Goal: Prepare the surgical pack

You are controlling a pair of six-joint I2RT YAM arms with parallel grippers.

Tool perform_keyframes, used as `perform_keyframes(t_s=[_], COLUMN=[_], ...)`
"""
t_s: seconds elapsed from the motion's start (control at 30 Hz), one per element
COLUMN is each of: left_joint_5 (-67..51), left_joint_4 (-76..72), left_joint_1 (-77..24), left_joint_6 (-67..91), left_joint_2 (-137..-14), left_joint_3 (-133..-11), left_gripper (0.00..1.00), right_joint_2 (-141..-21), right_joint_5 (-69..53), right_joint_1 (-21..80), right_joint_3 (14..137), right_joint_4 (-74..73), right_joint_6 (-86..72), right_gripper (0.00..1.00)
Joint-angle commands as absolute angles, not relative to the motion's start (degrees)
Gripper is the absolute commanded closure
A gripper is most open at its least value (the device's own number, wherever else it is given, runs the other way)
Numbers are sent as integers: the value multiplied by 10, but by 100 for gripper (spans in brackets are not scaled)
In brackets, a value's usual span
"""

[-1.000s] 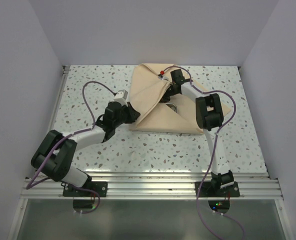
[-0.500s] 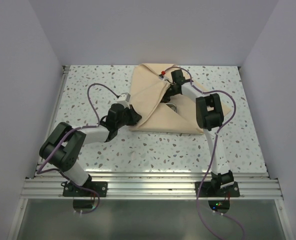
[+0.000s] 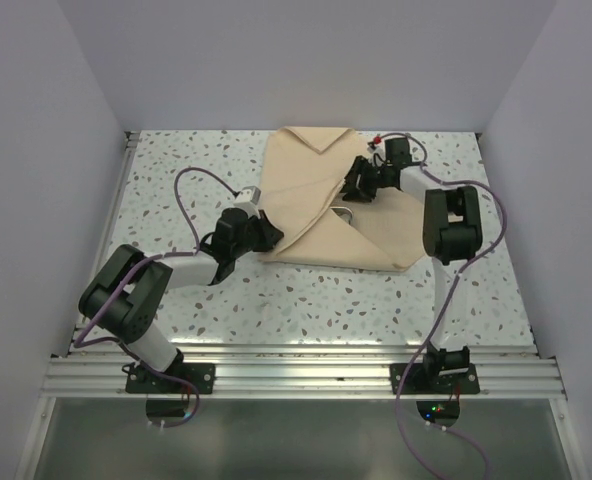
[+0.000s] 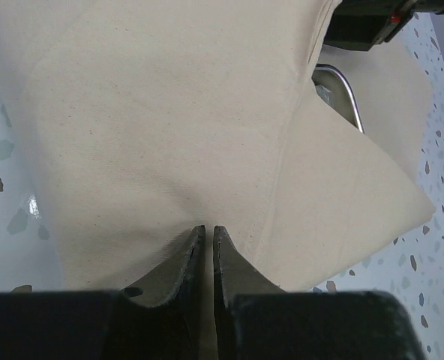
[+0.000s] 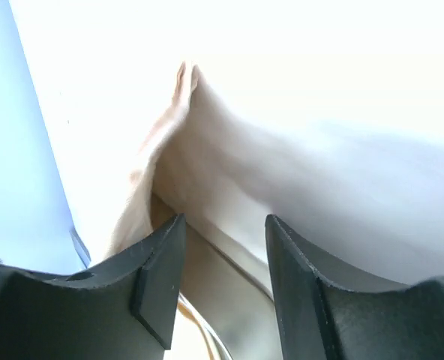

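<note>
The surgical pack is a tan cloth (image 3: pixel 306 190) folded over a steel tray (image 3: pixel 344 213) at the back middle of the table. A slot between the flaps shows the tray's rim (image 4: pixel 340 94). My left gripper (image 3: pixel 268 230) is at the cloth's left edge. In the left wrist view its jaws (image 4: pixel 208 227) stand almost together, with a thin strip of cloth (image 4: pixel 169 112) between them. My right gripper (image 3: pixel 354 188) hovers over the right flap, open. In the right wrist view its fingers (image 5: pixel 224 219) stand apart around nothing, with a raised cloth fold (image 5: pixel 184 82) just ahead.
The speckled table top (image 3: pixel 176 180) stretches left and right of the cloth, with white walls on three sides. An aluminium rail (image 3: pixel 306 375) runs along the near edge. Purple cables loop above both arms. The right arm's black wrist (image 4: pixel 372 22) shows in the left wrist view.
My right gripper has opened, let go of the cloth flap and drawn back to the right. The flap now lies flatter. The left gripper stays at the cloth's left edge.
</note>
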State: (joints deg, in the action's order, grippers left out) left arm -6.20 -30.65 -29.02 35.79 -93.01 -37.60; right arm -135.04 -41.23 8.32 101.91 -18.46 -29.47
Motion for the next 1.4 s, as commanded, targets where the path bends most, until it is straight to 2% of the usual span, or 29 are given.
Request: perform_keyframes(t_s=[0.0, 0.1, 0.33, 0.47, 0.63, 0.8, 1.03, 1.37], left_joint_5=[-65, -66, -68, -69, -72, -74, -71, -78], left_joint_4=[-332, -331, -332, -332, -333, -336, -330, -331], left_joint_1=[-293, -293, -294, -294, -293, -294, -293, -293], left_joint_6=[342, 341, 339, 338, 337, 338, 335, 337], left_joint_2=[-925, -925, -924, -920, -923, -925, -920, -922], left_joint_3=[-378, -379, -378, -378, -378, -379, -380, -381], left_gripper=[88, 88, 88, 88, 88, 88, 88, 88], right_joint_2=[-1269, -1234, -1198, -1199, -1191, -1167, -1155, -1196], right_joint_5=[-369, -367, -378, -399, -410, -383, -385, -362], right_joint_1=[48, 37, 33, 34, 36, 35, 40, 72], right_joint_3=[940, 896, 837, 813, 797, 770, 735, 781], right_joint_4=[-88, -56, -3, 56, 92, 105, 201, 123], right_joint_6=[-369, -388, -416, -448, -469, -481, -534, -495], right_gripper=[48, 45, 23, 20, 11, 10, 9, 8])
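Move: Just ahead and to the left of the right hand, some 3 cm out and 2 cm left at nearly fingertip height, stands the free corner of the cloth flap folded over the tray. The tray's bare end lies about 7 cm back, 1 cm left and 4 cm below that hand; the near cloth fold is roughly 14 cm back, 2 cm left and 5 cm down. From the left hand the corner is about 17 cm ahead and 17 cm right, roughly level. Swinging quickly about 6 cm to the right, away from the already released flap corner, the right hand then drifts back left some 5 cm in two stages while climbing about 6 cm, its fingers spreading from half open to wide. Its wrist turns clockwise some 15 degrees and tilts left side up. The left hand stays put, nearly shut fingertips resting on the folded flap. ##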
